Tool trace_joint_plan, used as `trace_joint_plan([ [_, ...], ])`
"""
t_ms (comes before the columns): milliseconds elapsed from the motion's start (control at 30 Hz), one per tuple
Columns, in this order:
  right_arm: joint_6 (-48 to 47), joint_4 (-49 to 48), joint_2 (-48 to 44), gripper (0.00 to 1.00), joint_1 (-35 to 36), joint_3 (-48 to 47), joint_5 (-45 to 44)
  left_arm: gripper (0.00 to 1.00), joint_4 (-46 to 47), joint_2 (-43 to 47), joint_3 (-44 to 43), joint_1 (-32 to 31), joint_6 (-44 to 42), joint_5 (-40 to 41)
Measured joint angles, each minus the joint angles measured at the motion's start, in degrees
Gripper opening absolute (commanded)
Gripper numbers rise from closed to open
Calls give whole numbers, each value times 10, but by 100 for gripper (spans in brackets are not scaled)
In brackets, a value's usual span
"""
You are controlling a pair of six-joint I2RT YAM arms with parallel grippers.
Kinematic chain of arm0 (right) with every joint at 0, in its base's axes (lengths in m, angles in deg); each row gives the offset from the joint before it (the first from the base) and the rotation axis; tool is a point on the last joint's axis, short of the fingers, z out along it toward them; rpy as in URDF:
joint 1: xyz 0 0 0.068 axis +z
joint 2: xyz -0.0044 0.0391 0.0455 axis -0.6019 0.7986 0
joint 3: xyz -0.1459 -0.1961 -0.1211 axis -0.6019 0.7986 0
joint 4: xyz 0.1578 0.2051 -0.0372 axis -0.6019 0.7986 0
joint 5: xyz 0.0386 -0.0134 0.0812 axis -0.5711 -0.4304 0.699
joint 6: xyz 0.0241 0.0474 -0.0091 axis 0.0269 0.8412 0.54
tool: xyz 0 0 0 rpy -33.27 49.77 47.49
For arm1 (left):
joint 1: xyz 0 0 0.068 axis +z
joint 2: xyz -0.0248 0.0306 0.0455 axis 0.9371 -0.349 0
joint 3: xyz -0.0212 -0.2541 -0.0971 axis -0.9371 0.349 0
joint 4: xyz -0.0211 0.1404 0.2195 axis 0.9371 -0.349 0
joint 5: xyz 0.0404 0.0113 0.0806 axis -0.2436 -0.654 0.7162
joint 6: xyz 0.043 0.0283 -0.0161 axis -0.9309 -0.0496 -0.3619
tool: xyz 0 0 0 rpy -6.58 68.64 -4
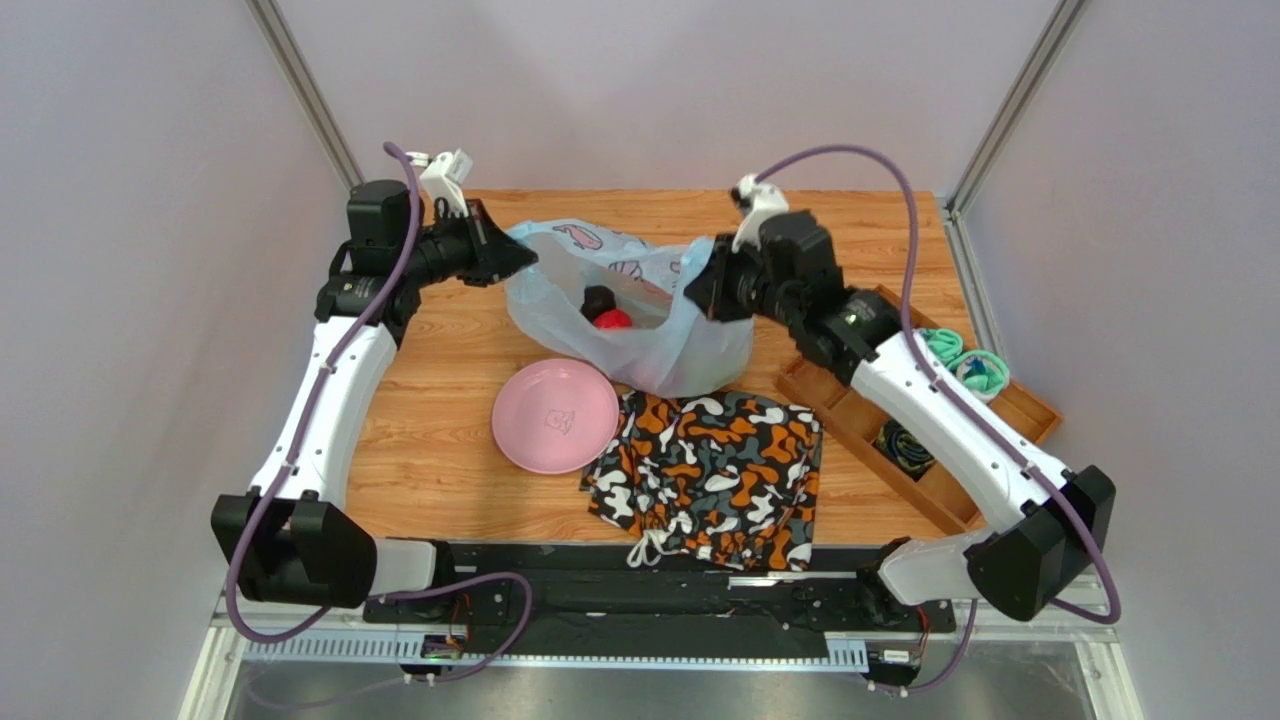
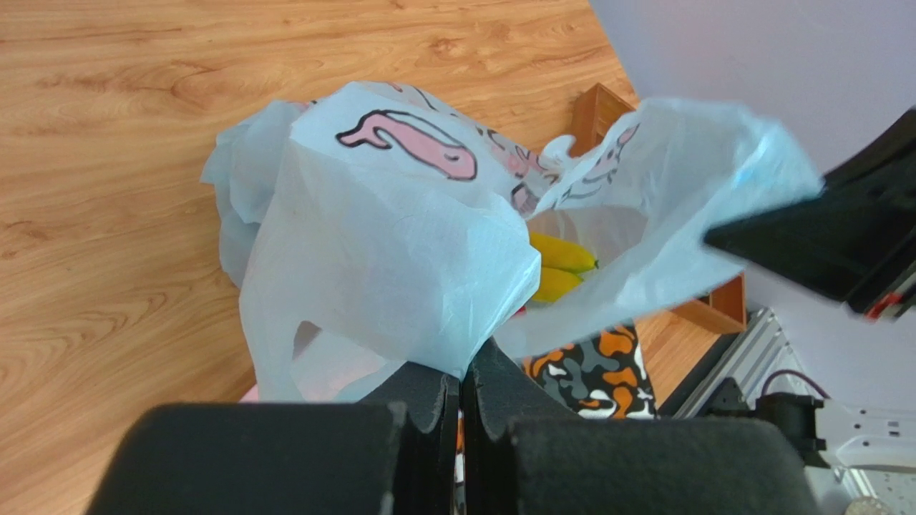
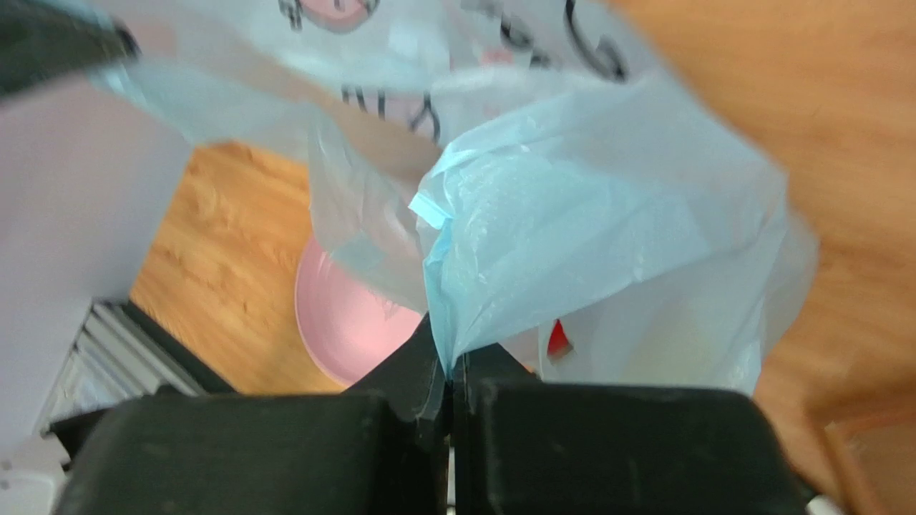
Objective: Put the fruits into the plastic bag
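The light-blue plastic bag (image 1: 631, 308) with pink cartoon prints stands at the middle back of the table, its mouth held apart. My left gripper (image 1: 511, 258) is shut on the plastic bag's left rim (image 2: 473, 322). At the other side my right gripper (image 1: 703, 288) is shut on the right rim (image 3: 462, 300). Inside the bag lie a red fruit (image 1: 610, 320) and a dark round fruit (image 1: 598, 299). The left wrist view shows two yellow bananas (image 2: 559, 268) through the bag's mouth. A sliver of red fruit (image 3: 557, 339) shows through the plastic in the right wrist view.
An empty pink plate (image 1: 556, 416) lies in front of the bag. The camouflage cloth (image 1: 706, 476) is spread to its right. A wooden tray (image 1: 864, 413) with small items runs along the right side under my right arm.
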Motion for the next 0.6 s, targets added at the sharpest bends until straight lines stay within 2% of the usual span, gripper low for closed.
trace_joint_plan([
  [133,-24,3,35,0,-68,-141,22,0,24,-7,-30,0,44,4],
  [267,-42,-5,36,0,-111,-239,42,0,54,-6,-79,0,60,7],
  [433,-45,-39,61,0,-155,-266,73,0,94,6,-83,0,62,17],
  [600,-49,-45,140,0,-171,-233,81,0,114,-28,-78,-1,57,18],
])
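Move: Both shut hands already pinch the bag's rim. The fruits in the bag lie about 3 cm ahead of the right hand, 9 cm to its left and 22 cm below. The pink plate is some 7 cm back and 19 cm left of the right hand, and the camouflage cloth 15 cm back and 3 cm left, both 26 cm below. From the left hand, the fruits are some 12 cm right, 2 cm back and 27 cm below. Keeping its pinch on the bag's near-right rim, the right hand swings quickly up nearly 19 cm above the fruits while reaching forward and drifting right, its fingers tipping upward, then throws the rim farther forward as it drops about 9 cm and tips partly back down. The left hand keeps its own pinch and goes up with it by about half as much, tilting upward some 15 degrees, then eases forward and slightly down at the end. ##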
